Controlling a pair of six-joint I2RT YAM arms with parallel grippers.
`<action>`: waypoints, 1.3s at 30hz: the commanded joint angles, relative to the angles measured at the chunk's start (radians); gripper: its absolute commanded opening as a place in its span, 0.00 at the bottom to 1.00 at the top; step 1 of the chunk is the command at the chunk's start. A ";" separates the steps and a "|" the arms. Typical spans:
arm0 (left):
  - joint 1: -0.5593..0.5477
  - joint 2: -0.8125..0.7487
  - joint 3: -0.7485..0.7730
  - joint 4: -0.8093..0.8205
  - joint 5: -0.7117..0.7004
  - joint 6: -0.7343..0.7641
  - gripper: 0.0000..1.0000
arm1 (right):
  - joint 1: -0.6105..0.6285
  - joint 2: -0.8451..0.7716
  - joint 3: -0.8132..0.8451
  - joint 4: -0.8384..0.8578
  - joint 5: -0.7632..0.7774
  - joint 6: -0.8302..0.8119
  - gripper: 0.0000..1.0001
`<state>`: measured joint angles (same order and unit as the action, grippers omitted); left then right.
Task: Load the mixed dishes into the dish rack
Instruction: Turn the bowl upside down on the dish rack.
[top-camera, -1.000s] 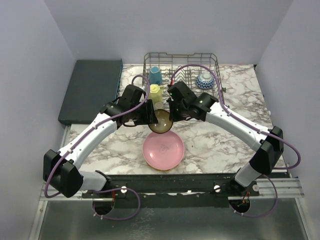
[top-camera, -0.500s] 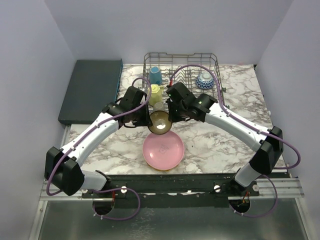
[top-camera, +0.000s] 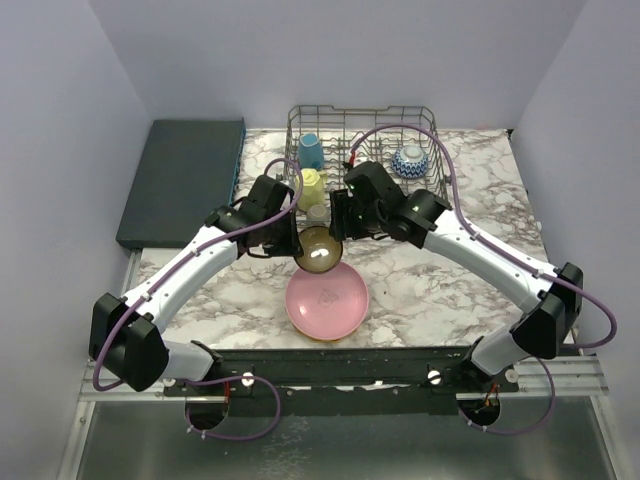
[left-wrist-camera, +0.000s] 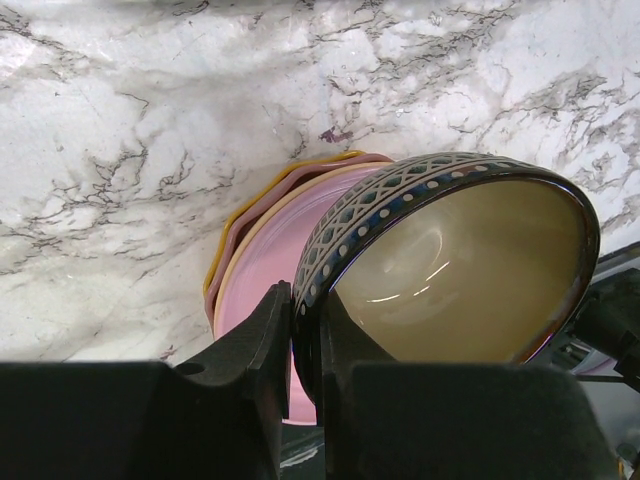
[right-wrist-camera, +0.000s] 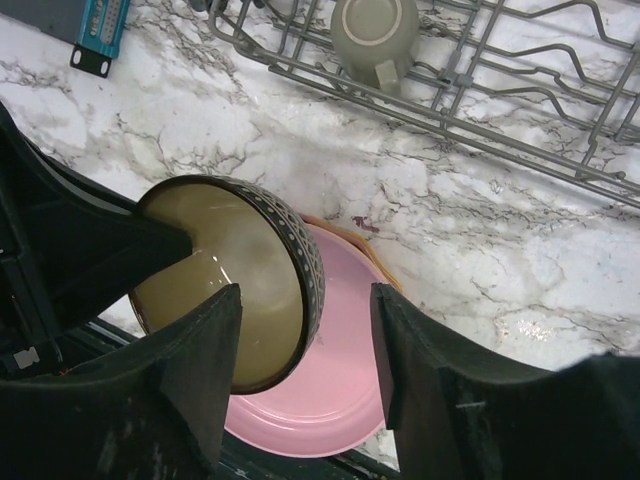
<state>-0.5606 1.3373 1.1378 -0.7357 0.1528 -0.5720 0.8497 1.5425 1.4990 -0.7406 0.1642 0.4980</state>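
A small brown bowl (top-camera: 319, 247) with a patterned outer band hangs tilted over the pink plate (top-camera: 327, 300). My left gripper (top-camera: 301, 240) is shut on the bowl's rim (left-wrist-camera: 330, 262), one finger inside and one outside. In the left wrist view the left gripper (left-wrist-camera: 307, 300) pinches that rim just above the pink plate (left-wrist-camera: 262, 270). My right gripper (top-camera: 338, 228) stands open, and in its wrist view the right gripper (right-wrist-camera: 305, 320) has the bowl (right-wrist-camera: 235, 280) near one finger without gripping it. The dish rack (top-camera: 362, 108) stands at the back.
The rack holds a blue mug (top-camera: 311, 150), a yellow mug (top-camera: 312, 185), a grey-green mug (right-wrist-camera: 375, 30) and a blue-white bowl (top-camera: 410, 160). More plates lie stacked under the pink one, showing an orange rim (left-wrist-camera: 225, 255). A dark teal slab (top-camera: 182, 180) lies at the back left.
My left gripper closed on the bowl's rim. My right gripper then opened and let go of the bowl, rising slightly.
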 joint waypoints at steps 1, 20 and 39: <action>-0.005 -0.036 0.004 0.049 0.043 0.003 0.00 | 0.005 -0.052 -0.033 0.026 0.021 0.008 0.61; 0.123 -0.093 -0.044 0.170 0.323 -0.019 0.00 | -0.207 -0.266 -0.206 0.182 -0.386 0.086 0.80; 0.233 -0.141 -0.132 0.402 0.613 -0.168 0.00 | -0.301 -0.346 -0.433 0.546 -0.795 0.264 1.00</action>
<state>-0.3382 1.2434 1.0172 -0.4606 0.6476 -0.6804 0.5529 1.2152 1.0981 -0.3164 -0.5301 0.7017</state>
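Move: The left hand already pinches the bowl's left rim, with the bowl's middle about 5 cm to its right. The middle of the dish rack, where it is bound, is some 21 cm ahead, 17 right and 12 below; the grey cup stands 9 cm ahead, 5 right, and the plate stack 13 back, 7 right. From the free right hand, the bowl lies some 6 cm left, 3 back and 6 below. Left lifts the pinched bowl about 5 cm, rolling its right side up; right rises, opens wide, tilting left. ##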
